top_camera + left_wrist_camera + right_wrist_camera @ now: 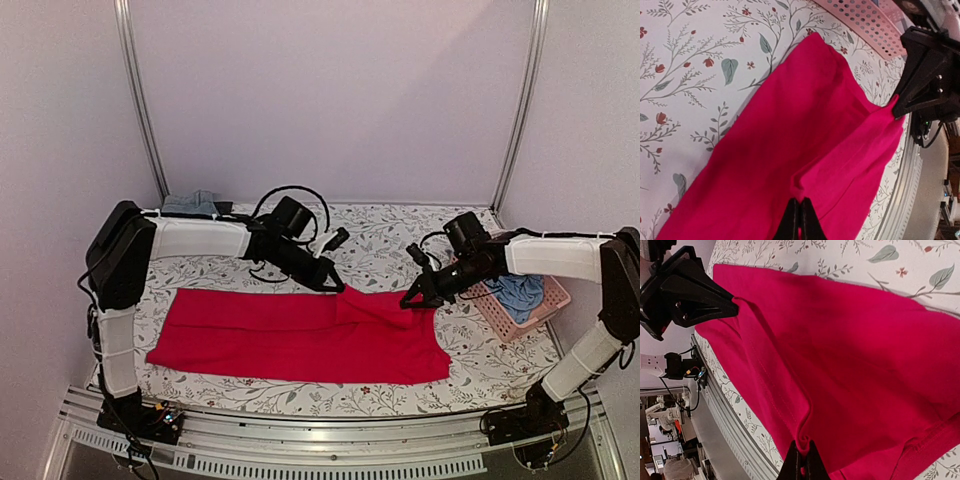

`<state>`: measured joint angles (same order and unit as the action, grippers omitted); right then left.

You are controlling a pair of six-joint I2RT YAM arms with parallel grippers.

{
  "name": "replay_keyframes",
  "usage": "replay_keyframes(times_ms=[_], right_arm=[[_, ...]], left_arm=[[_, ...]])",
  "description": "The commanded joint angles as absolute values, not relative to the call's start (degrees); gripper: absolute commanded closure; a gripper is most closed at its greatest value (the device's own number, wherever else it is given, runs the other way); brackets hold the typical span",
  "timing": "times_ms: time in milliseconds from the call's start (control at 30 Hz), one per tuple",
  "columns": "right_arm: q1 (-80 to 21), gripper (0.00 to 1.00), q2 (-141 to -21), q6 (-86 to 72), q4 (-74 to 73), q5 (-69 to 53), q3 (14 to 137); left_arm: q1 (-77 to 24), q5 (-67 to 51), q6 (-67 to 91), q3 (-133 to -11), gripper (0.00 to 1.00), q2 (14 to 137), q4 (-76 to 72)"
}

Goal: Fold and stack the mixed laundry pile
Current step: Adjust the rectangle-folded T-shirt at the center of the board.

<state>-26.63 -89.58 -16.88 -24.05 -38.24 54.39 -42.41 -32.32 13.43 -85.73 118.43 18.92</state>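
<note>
The bright red garment (290,335) lies spread flat across the floral tablecloth, with a fold of its right part pulled up into a ridge. My left gripper (338,288) is shut on a pinch of that fold; in the left wrist view its tips (800,201) clamp a fold of red cloth (805,125). My right gripper (408,300) is shut on the same fold further right, and a bunched fold of red cloth (865,365) sits between its tips (803,445). The light blue shirt (518,292) lies crumpled in the pink basket.
The pink slatted basket (552,305) stands at the right table edge, beneath my right arm. A grey-blue cloth (192,203) lies at the back left corner. The metal table rail (330,450) runs along the near edge.
</note>
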Motion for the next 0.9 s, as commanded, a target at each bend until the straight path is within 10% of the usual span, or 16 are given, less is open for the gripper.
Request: replay_keyframes(times_ms=[0,233,533,867], right_arm=[[-29.0,1.00,-86.2,-18.7,-20.7,-41.1,48.8],[-31.0,0.98,-82.7,-20.5,-22.4,-40.5,43.6],[-32.1,0.52,-81.3,-17.4,-29.5,-42.8,46.0],[-36.4,0.52,-90.9,-24.8,-25.2,-36.7,55.7]], left_arm=[[-46.8,-32.5,8.3,-77.7,1.00,114.6,16.6],[-52.6,-28.7,5.9,-68.0,0.94,109.7,17.3],[-46.8,-27.3,11.7,-63.4,0.52,97.0,17.8],[-29.6,-22.3,20.6,-57.7,0.42,91.2,22.8]])
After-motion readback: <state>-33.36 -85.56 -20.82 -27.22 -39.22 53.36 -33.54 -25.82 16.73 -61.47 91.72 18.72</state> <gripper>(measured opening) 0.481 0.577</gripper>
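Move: Over the T-shirt's right half both hands still pinch its raised flap, some 11 cm apart. From the left hand, the near strip to be covered lies about 13 cm back and 8 below, the far edge about 5 cm ahead and the shirt's left end roughly 34 cm left and 4 back. From the right hand the near strip is about 12 cm back, 1 right and 8 below, the far edge some 8 cm ahead, the pink basket 24 cm right and 5 ahead. Drawing the pinched flap back towards the near strip, the left hand swings back about 13 cm while sinking, and the right goes back some 8 cm and slightly down. Both fingers open to let the cloth go; the left then rises, swings forward and out to the left, turning counter-clockwise, as the right lifts a few centimetres and eases forward. ##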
